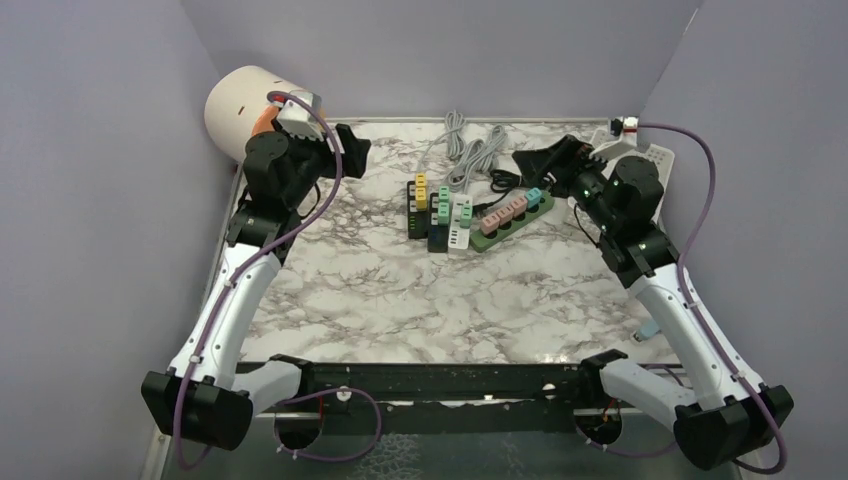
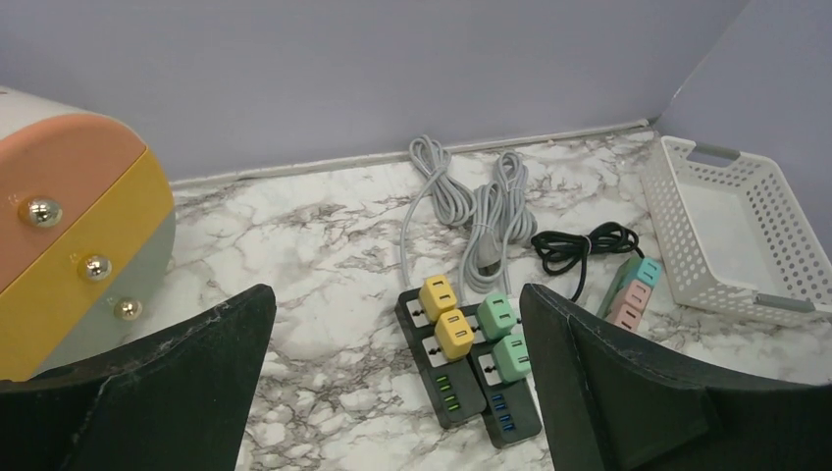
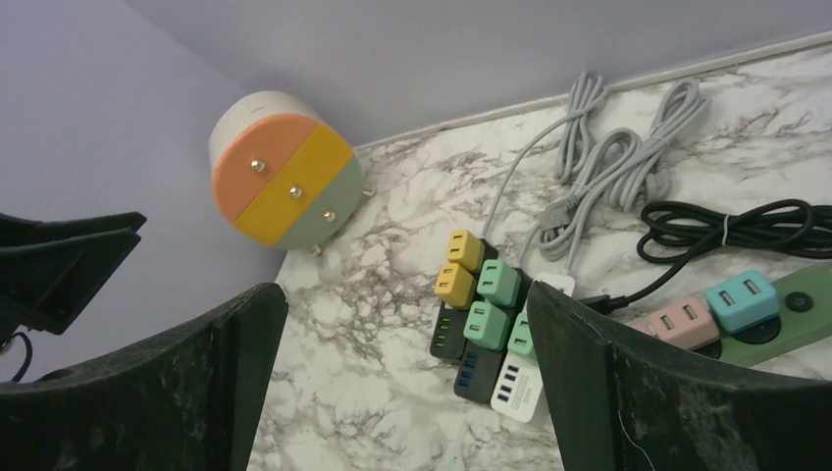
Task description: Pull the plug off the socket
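Power strips lie together at mid-table. A black strip carries two yellow plugs (image 1: 421,190) (image 2: 446,314) (image 3: 459,267). Beside it, a black strip carries green plugs (image 1: 442,200) (image 2: 503,334) (image 3: 491,304), then comes a white strip (image 1: 461,228) (image 3: 515,383). A green strip (image 1: 512,215) (image 3: 795,319) carries pink plugs (image 3: 677,319) and a teal plug (image 1: 534,196) (image 3: 741,299). My left gripper (image 1: 355,150) (image 2: 397,392) is open and empty, raised to the left of the strips. My right gripper (image 1: 560,160) (image 3: 407,392) is open and empty, raised at the back right.
Coiled grey cables (image 1: 470,150) (image 2: 471,201) and a black cable (image 2: 579,245) (image 3: 726,231) lie behind the strips. A round drawer box (image 1: 240,105) (image 2: 78,245) (image 3: 285,182) stands at the back left. A white basket (image 1: 655,155) (image 2: 677,196) sits at the back right. Walls enclose three sides.
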Controlling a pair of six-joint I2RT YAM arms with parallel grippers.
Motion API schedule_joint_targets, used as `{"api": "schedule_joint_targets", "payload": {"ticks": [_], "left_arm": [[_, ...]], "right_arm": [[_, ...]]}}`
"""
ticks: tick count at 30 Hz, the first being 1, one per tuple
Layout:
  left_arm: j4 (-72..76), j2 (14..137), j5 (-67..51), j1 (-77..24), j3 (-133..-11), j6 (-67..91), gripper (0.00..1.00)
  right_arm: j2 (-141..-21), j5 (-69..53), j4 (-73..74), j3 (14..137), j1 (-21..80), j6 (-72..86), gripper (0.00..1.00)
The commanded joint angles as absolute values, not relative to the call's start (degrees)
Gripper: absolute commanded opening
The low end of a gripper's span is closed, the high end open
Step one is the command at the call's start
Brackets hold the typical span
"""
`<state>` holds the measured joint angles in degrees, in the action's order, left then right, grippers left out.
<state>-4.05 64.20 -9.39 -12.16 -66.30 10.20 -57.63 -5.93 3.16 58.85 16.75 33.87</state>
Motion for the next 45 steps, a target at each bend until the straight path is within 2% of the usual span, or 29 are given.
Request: {"api": "schedule_joint_targets", "payload": {"ticks": [1, 6, 9, 11, 15, 18, 23, 28, 30, 32, 45], "left_arm": [[-8.9, 64.3, -4.7, -14.1, -69.9, 12.1, 0.99], [-13.4, 69.1, -3.9, -18.6, -77.4, 12.7, 0.99], [-14.4, 72.8, -3.3, -19.2, -79.8, 13.8, 0.99], [-13.5, 75.1, -5.0, -17.5, -79.6, 16.2, 0.99], [-9.8, 80.3, -13.4, -7.7, -76.0, 26.1, 0.99], [-7.9, 83.0, -13.5, -4.1, -73.6, 28.8, 0.99], [-6.7, 84.6, -14.2, -3.6, -69.9, 31.2, 0.99], [-4.2, 83.8, -16.1, -3.6, -64.4, 33.8, 0.99], [-3.7, 83.1, -16.6, -3.6, -62.5, 34.2, 0.99], [-3.8, 82.6, -16.3, -3.6, -60.8, 34.2, 0.99], [-0.3, 81.2, -18.0, -5.0, -51.6, 38.8, 0.99]], "right_arm": [[-56.4, -2.0, 8.4, 59.9, 21.2, 34.5, 0.99], [-59.4, -6.6, 5.4, 59.1, 23.5, 30.3, 0.99], [-67.6, -8.4, 10.8, 66.5, 24.2, 26.9, 0.99], [-74.5, -8.5, 14.2, 72.5, 25.6, 24.1, 0.99], [-88.7, -2.3, 19.4, 85.3, 30.6, 16.5, 1.00], [-98.5, -2.3, 22.8, 94.0, 32.5, 14.0, 0.92], [-114.4, 0.9, 34.4, 111.9, 36.3, 11.0, 0.80], [-124.7, 0.7, 38.3, 119.8, 38.4, 11.4, 0.70], [-127.3, 0.7, 39.5, 121.5, 38.6, 12.1, 0.63], [-129.2, 0.8, 40.0, 122.1, 38.7, 12.9, 0.61], [-135.5, 5.7, 41.2, 122.8, 40.3, 15.3, 0.60]]}}
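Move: The near yellow plug, on the leftmost black strip, lies some 12 cm ahead of the right hand, 22 cm to its left and about 30 cm below it; the far yellow plug is 4 cm farther out. On the next strip, 4 cm to the right of the near yellow plug, one green plug stands level with it and another 4 cm nearer. From the left hand the near yellow plug is about 9 cm ahead, 12 cm right and 31 cm down. No contact can be made out: the right hand swoops down some 26 cm, 22 cm left and 10 cm forward towards the near yellow plug, rolling and tipping its fingers steeply down and narrowing them to around 60% to straddle the plug from above. Wide open, the left hand swings right, then forward and left, sinking about 21 cm and easing back as it tips down. ##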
